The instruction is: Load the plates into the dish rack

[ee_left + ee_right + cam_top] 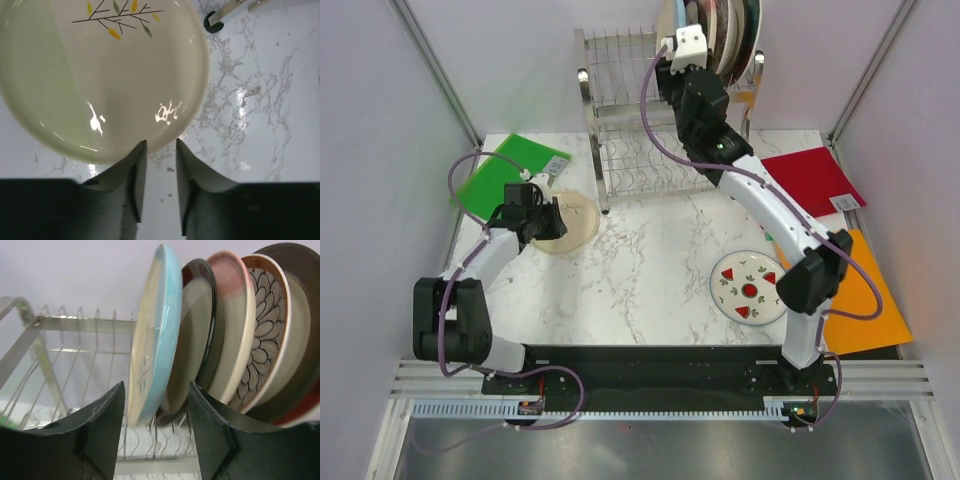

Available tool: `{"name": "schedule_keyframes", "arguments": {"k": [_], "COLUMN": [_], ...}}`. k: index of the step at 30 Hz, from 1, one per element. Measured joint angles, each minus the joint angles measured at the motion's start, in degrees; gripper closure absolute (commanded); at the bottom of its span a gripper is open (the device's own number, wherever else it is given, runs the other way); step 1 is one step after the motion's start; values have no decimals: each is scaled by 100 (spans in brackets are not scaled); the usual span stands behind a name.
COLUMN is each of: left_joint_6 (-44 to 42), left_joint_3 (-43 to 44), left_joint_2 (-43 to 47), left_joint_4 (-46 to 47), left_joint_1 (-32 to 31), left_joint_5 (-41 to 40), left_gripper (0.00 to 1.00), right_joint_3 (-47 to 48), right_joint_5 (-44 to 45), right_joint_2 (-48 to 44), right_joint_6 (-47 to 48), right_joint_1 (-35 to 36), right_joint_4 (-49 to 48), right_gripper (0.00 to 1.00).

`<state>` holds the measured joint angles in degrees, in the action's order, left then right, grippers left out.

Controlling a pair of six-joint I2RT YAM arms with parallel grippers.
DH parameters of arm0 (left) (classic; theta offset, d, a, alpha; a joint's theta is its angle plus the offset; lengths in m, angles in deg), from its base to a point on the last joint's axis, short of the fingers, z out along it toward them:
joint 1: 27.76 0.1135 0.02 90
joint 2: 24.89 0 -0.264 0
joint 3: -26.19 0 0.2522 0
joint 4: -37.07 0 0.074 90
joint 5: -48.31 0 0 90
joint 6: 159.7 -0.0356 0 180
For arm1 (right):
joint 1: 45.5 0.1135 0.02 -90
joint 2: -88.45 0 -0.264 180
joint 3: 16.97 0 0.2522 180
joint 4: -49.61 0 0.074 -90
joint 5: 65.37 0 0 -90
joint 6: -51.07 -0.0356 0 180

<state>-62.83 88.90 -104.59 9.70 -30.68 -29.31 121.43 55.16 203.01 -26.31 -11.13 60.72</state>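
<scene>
The chrome dish rack stands at the back of the table. Several plates stand upright in its upper tier at the right, the leftmost one cream and light blue. My right gripper is open, one finger either side of that plate's lower edge without touching it. A cream plate with a leaf sprig lies flat at the left. My left gripper is open at its near rim, the left fingertip at the edge and only bare table in the gap. A watermelon plate lies front right.
A green mat lies back left, a red mat back right and an orange mat at the right edge. The rack's empty slots lie left of the standing plates. A rack foot is just beyond the cream plate.
</scene>
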Motion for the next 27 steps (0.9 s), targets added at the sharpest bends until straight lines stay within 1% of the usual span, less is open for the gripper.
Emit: {"name": "schedule_keyframes", "arguments": {"k": [1, 3, 4, 5, 6, 7, 11, 15, 18, 21, 24, 27], "left_joint_6": [-85, -186, -214, -225, -221, -219, -168, -160, -162, -164, -177, -199], "left_joint_3": [87, 317, 442, 562, 654, 728, 929, 1187, 1241, 1178, 933, 817], "left_joint_2": [-160, -595, -837, -1080, -1279, -1464, -1926, -2111, -2140, -2081, -1853, -1714], "left_joint_4": [-2, -90, -146, -221, -299, -393, -680, -894, -1029, -1119, -1117, -1333], "left_joint_1": [0, 0, 0, 0, 0, 0, 2, -15, -87, -267, -560, -920], "left_joint_5": [0, -11, -22, -28, -31, -35, 4, 9, -11, -35, -164, -210], "left_gripper": [87, 96, 98, 98, 98, 98, 98, 98, 98, 98, 98, 98], "right_joint_3": [-439, -1360, -1792, -2197, -2583, -3027, -4179, -4881, -5202, -5386, -5783, -6085], "right_joint_5": [-4, -7, -26, -35, -72, -155, -358, -756, -1113, -1456, -1923, -2354], "right_joint_2": [-341, -1091, -1462, -1825, -2208, -2627, -3943, -4671, -4686, -4256, -3978, -3799], "right_joint_6": [4, 31, 52, 52, 31, 2, -391, -988, -1408, -1858, -2221, -2509], "right_joint_1": [59, 243, 343, 442, 549, 651, 688, 627, 629, 568, 264, -116], "right_joint_4": [-57, -50, -98, -120, -133, -170, 109, 872, 1626, 2302, 2745, 3110], "right_gripper": [31, 22, 16, 14, 8, 5, 2, 2, 2, 2, 2, 2]}}
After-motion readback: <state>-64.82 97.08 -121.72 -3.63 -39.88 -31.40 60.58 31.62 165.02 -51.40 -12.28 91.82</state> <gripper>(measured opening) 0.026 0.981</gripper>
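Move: The beige plate lies about 6 cm ahead of the left hand's point, 1 cm to its left and 8 cm lower; the rack's left front foot is some 9 cm ahead and 9 cm right, the green board 17 cm ahead and 13 cm left. From the right hand that plate is roughly 26 cm left, 12 cm back and 45 cm below; the blue-rimmed plate stands 9 cm straight ahead, 5 cm higher, the watermelon plate 27 cm back, 17 cm right, 45 cm down. Left fingertips shut and come down about 7 cm onto the beige plate just inside its near rim, the hand tipping some 20 degrees steeper, then drag the plate back and to the right. The right hand, opening fully, draws straight back out of the rack from the blue-rimmed plate, then sinks steeply over the table's middle, tipping its fingers well down. ##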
